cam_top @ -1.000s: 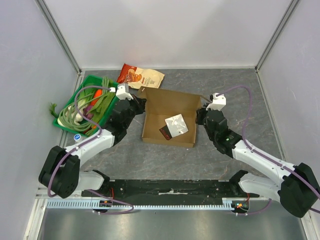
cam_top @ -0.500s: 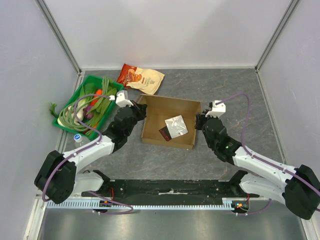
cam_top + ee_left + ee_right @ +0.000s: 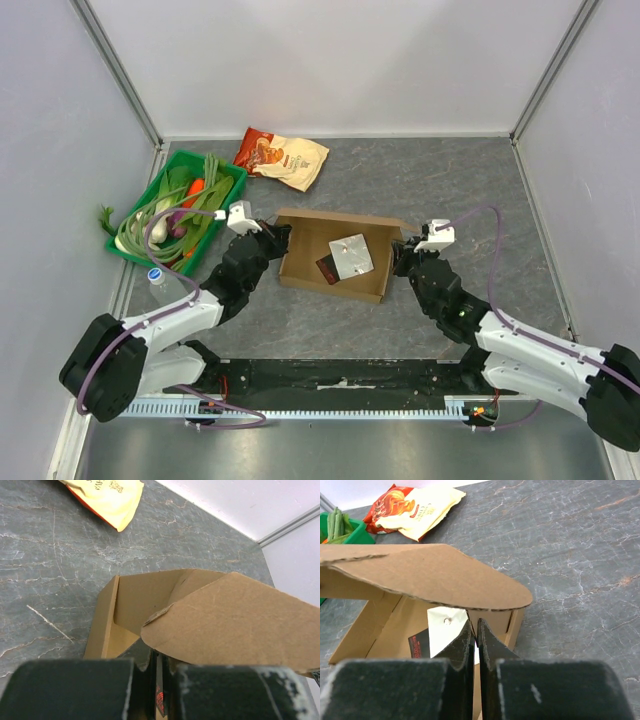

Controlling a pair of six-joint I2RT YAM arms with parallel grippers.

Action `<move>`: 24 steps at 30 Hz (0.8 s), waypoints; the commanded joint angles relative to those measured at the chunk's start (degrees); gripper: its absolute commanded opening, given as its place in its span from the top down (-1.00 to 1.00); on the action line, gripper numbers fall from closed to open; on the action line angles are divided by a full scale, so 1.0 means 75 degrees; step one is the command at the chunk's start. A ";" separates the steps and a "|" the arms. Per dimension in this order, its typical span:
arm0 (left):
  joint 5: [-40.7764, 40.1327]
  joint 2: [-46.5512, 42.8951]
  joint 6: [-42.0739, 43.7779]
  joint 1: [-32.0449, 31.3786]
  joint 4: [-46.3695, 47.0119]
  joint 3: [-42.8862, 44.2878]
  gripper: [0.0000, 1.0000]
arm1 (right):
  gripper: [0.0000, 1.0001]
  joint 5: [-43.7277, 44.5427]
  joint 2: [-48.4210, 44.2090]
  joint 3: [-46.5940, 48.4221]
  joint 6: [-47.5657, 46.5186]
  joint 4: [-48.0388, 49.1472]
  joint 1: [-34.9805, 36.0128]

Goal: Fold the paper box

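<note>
The paper box (image 3: 303, 250) is brown cardboard and lies open in the middle of the table. Inside it are a white packet (image 3: 351, 253) and a dark card (image 3: 328, 267). My left gripper (image 3: 278, 238) is shut at the box's left wall. In the left wrist view its tips (image 3: 159, 655) sit just under a rounded corner of the box's lid. My right gripper (image 3: 402, 255) is shut at the right wall. Its tips (image 3: 474, 627) sit under the lid's other rounded corner (image 3: 430, 575), with nothing between them. I cannot see whether the left tips pinch any cardboard.
A cream-and-red snack bag (image 3: 282, 156) lies behind the box. A green basket (image 3: 150, 258) of vegetables stands at the left, with a small capped bottle (image 3: 155, 277) beside it. White walls close in the table on three sides.
Both grippers have drawn back toward the near edge. The box has hardly moved, but its lid has tilted forward with them. The lid now leans over the fingertips.
</note>
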 commanded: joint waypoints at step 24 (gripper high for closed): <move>-0.0211 -0.0283 0.0061 -0.0114 -0.1245 -0.0538 0.96 | -0.78 -0.2353 -0.1087 0.6342 0.0075 -0.8474 0.0105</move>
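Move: The lid's front flap spans between both grippers at about their height; its middle lies some 12 cm left and 5 cm ahead of the right hand, whose shut fingers are at its right corner. From the right hand, the open tray's middle lies about 14 cm left, 6 cm ahead and 14 cm down, and the white packet in the tray about 10 cm left, 7 cm ahead and 15 cm down. From the left hand, the flap's middle is some 13 cm right and 2 cm ahead. Open the right gripper wide to let go of the lid's right corner while drawing straight back about 10 cm, tipping the fingers down and swinging them some 15 degrees counter-clockwise; then lift it about 13 cm clear of the box. Keep the left gripper shut on the lid's left corner, easing it only a little back, down and to the left. ##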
